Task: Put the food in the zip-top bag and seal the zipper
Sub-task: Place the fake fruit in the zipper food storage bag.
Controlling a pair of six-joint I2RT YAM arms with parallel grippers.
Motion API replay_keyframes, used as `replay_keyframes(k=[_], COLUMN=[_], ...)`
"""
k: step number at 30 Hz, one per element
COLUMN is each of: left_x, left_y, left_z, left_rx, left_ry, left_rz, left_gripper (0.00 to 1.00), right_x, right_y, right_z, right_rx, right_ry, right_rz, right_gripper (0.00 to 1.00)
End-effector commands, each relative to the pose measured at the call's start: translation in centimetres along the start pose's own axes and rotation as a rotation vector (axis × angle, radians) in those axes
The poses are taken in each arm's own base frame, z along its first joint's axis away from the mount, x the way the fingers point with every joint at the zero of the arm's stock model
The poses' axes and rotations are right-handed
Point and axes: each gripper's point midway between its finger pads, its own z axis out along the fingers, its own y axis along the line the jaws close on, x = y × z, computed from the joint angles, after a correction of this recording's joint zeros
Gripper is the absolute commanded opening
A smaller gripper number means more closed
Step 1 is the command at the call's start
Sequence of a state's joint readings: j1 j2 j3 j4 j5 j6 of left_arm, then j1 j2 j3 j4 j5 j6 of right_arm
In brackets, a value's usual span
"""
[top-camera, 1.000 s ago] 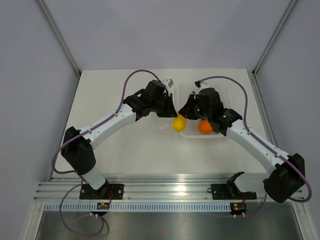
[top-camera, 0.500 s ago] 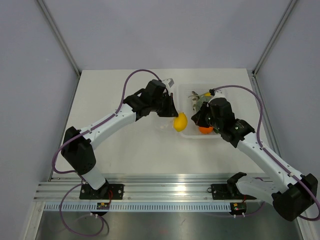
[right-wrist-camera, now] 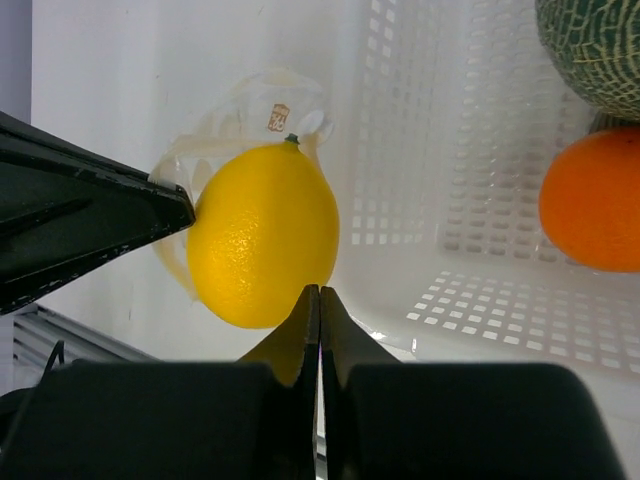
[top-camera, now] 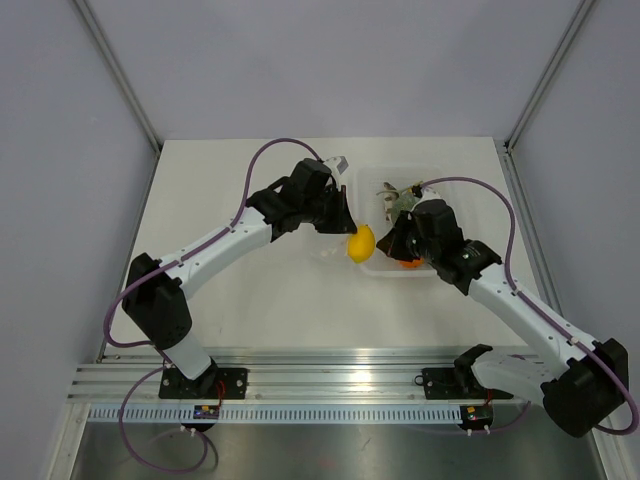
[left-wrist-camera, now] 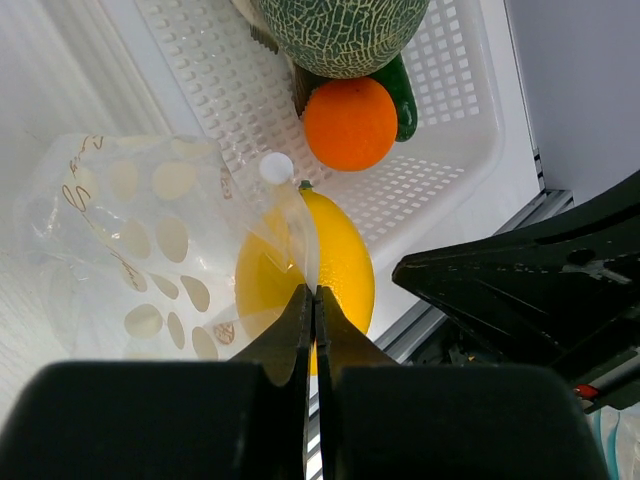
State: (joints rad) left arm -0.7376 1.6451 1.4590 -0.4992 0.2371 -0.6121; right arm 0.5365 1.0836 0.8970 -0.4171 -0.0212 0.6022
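Note:
The food, a yellow lemon (top-camera: pixel 361 241) (left-wrist-camera: pixel 335 250) (right-wrist-camera: pixel 265 235), hangs above the table by the basket's left wall. The zip-top bag (left-wrist-camera: pixel 150 230) (right-wrist-camera: pixel 285 105), clear with white dots, spreads to its left, and its film covers part of the lemon. I cannot tell how far in the lemon is, and the zipper is not distinguishable. My left gripper (top-camera: pixel 345 222) (left-wrist-camera: pixel 312 295) is shut on the bag's edge just above the lemon. My right gripper (top-camera: pixel 388 245) (right-wrist-camera: pixel 318 295) is shut on nothing, with its tips just short of the lemon's near side.
A white perforated basket (top-camera: pixel 470 178) (left-wrist-camera: pixel 450 170) (right-wrist-camera: pixel 480 290) stands right of the lemon. It holds an orange (left-wrist-camera: pixel 350 122) (right-wrist-camera: pixel 595 205), a grey-green melon (left-wrist-camera: pixel 340 30) (right-wrist-camera: pixel 595 50) and a dark green vegetable (left-wrist-camera: pixel 402 85). The right wrist hangs over the basket's near right corner.
The right gripper has drawn back from the lemon toward the basket's near side and its jaws have closed. The lemon has shifted slightly. The left arm has held still.

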Motion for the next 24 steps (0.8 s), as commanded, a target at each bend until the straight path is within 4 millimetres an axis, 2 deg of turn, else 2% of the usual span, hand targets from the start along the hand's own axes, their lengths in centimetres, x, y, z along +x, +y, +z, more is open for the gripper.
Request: replay_keyframes(k=[1, 6, 9, 16, 24], left_x=[-2.3, -2.2, -2.2, -1.6, -1.3], left_y=[-2.4, -2.7, -2.9, -2.4, -2.0], left_z=[-0.9, -0.8, -0.9, -0.7, -0.7], left_rx=[0.085, 0.101, 0.106, 0.099, 0.082], left_ry=[-0.06, -0.056, -0.055, -0.045, -0.043], left_rz=[0.009, 0.004, 0.004, -0.004, -0.006], left_gripper=[0.0, 0.0, 0.0, 0.0, 0.0], right_x=[-0.6, 0.4, 0.3, -1.3, -2.3], right_y=[2.4, 4.4, 5.6, 6.7, 6.8], right_z=[1.1, 4.0, 4.7, 4.5, 3.3], right_rx=[-0.108, -0.152, -0.173, -0.194, -0.215], right_ry=[0.003, 0.056, 0.05, 0.001, -0.079], right_rz=[0.021, 0.011, -0.005, -0.004, 0.041], right_gripper=[0.01, 0.0, 0.0, 0.0, 0.0])
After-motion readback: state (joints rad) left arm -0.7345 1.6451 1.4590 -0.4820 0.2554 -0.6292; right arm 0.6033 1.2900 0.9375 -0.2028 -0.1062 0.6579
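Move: The yellow fake fruit sits in the bag's mouth, about 5 cm to the right hand's left, 1 cm ahead and some 3 cm below. From that hand, the bag's body lies roughly 11 cm left, 2 cm ahead and 5 cm lower; the orange, in the tray, is about 9 cm right, 3 cm back and 10 cm lower. From the left hand, gripping the bag's rim, the fruit is some 3 cm right, 4 cm back and 5 cm below. Closed right fingertips push the fruit about 6 cm left into the bag, dipping 4 cm then rising; left holds the rim. ##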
